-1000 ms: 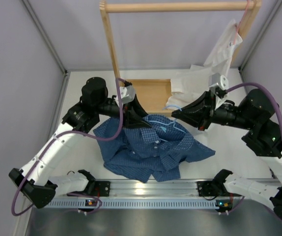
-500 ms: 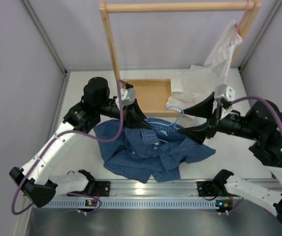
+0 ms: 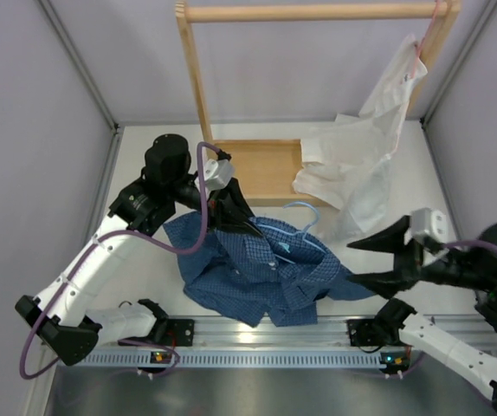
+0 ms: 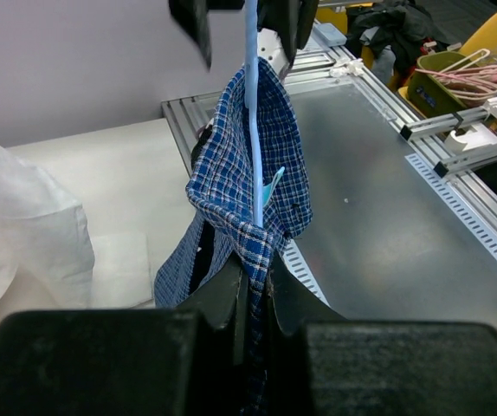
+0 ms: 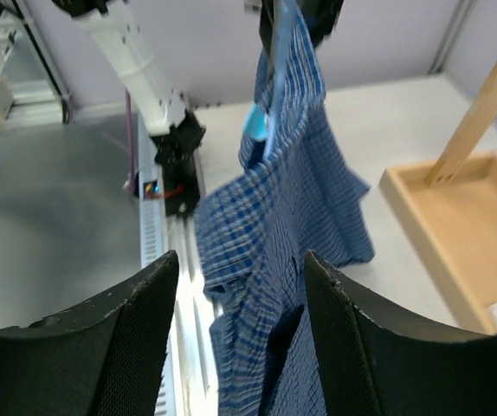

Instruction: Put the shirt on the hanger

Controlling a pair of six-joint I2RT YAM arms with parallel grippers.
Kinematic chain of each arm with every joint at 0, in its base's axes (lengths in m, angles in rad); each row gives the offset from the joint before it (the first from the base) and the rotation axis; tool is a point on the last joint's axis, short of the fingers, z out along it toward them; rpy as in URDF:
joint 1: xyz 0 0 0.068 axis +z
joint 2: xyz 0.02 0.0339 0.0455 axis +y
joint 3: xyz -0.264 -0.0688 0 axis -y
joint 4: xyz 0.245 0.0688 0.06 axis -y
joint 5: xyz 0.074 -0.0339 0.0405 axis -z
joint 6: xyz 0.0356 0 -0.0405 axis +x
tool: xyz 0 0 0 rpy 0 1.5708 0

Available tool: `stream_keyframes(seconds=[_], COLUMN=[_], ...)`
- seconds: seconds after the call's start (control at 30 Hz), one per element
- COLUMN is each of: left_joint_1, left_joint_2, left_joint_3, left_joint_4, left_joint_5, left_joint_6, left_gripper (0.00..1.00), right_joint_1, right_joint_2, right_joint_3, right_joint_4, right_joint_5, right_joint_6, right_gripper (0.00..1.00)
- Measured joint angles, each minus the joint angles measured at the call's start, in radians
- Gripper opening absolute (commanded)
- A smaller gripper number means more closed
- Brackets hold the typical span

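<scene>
The blue checked shirt (image 3: 257, 276) lies bunched on the table in front of the rail, its collar end lifted. My left gripper (image 3: 231, 217) is shut on that lifted fabric (image 4: 231, 173). In the left wrist view the fingers (image 4: 231, 286) pinch a fold of check cloth, and the light blue wire hanger (image 4: 253, 113) runs down into the fold. From above, the hanger (image 3: 293, 232) pokes out of the shirt with its hook up. My right gripper (image 3: 352, 263) stands open to the right of the shirt, touching nothing. In its wrist view the shirt (image 5: 274, 217) hangs beyond the spread fingers (image 5: 145, 303).
A wooden rack (image 3: 195, 78) stands at the back with a wooden tray (image 3: 266, 169) at its foot. A white shirt (image 3: 352, 165) hangs from a pink hanger (image 3: 423, 43) at the back right. A metal rail (image 3: 266, 334) runs along the near edge.
My right gripper has opened, let go and drawn back to the right and towards the near edge. My left gripper has shut on the shirt at the hanger and lifted it slightly.
</scene>
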Motion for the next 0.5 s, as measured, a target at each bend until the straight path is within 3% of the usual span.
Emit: stream_keyframes(seconds=[0.1, 0.2, 0.3, 0.43, 0.5], left_joint_1=[0.0, 0.0, 0.0, 0.0, 0.0], left_joint_2=[0.0, 0.0, 0.0, 0.0, 0.0], left_joint_3=[0.002, 0.002, 0.002, 0.004, 0.011], left_joint_4=[-0.001, -0.001, -0.002, -0.002, -0.004], left_joint_5=[0.013, 0.018, 0.01, -0.003, -0.016], left_joint_6=[0.0, -0.002, -0.005, -0.009, -0.013], left_gripper=[0.0, 0.0, 0.0, 0.0, 0.0], right_joint_1=[0.0, 0.0, 0.0, 0.0, 0.0], right_joint_2=[0.085, 0.164, 0.208, 0.214, 0.212], right_joint_3=[-0.063, -0.114, -0.132, -0.13, -0.13], right_joint_4=[0.003, 0.031, 0.06, 0.107, 0.118], right_joint_5=[-0.034, -0.087, -0.124, -0.126, -0.124], right_joint_6=[-0.002, 0.005, 0.023, 0.037, 0.039], right_gripper=[0.54, 0.44, 0.31, 0.0, 0.0])
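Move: The blue shirt's right shoulder, draped at the end of the hanger's arm, lies some 6 cm to the left of the open right gripper, 3 cm ahead and about 6 cm below. The hanger's hook stands beyond that shoulder, roughly 5 cm farther out and 4 cm farther left. The left fingers are about 17 cm to the left of the right hand and 6 cm ahead of it; from the left hand the same shoulder lies some 11 cm to the right, 3 cm back and slightly below. Leftward and down in one quick reach, about 6 cm each way and some 4 cm forward, the right hand comes onto the shirt's right shoulder, its fingers tipping down and the wrist rolling slightly. The fingers close and pinch the cloth by the hanger's end, the hand easing up about 1 cm. The left hand stays put, keeping its grip on the other side of shirt and hanger. ##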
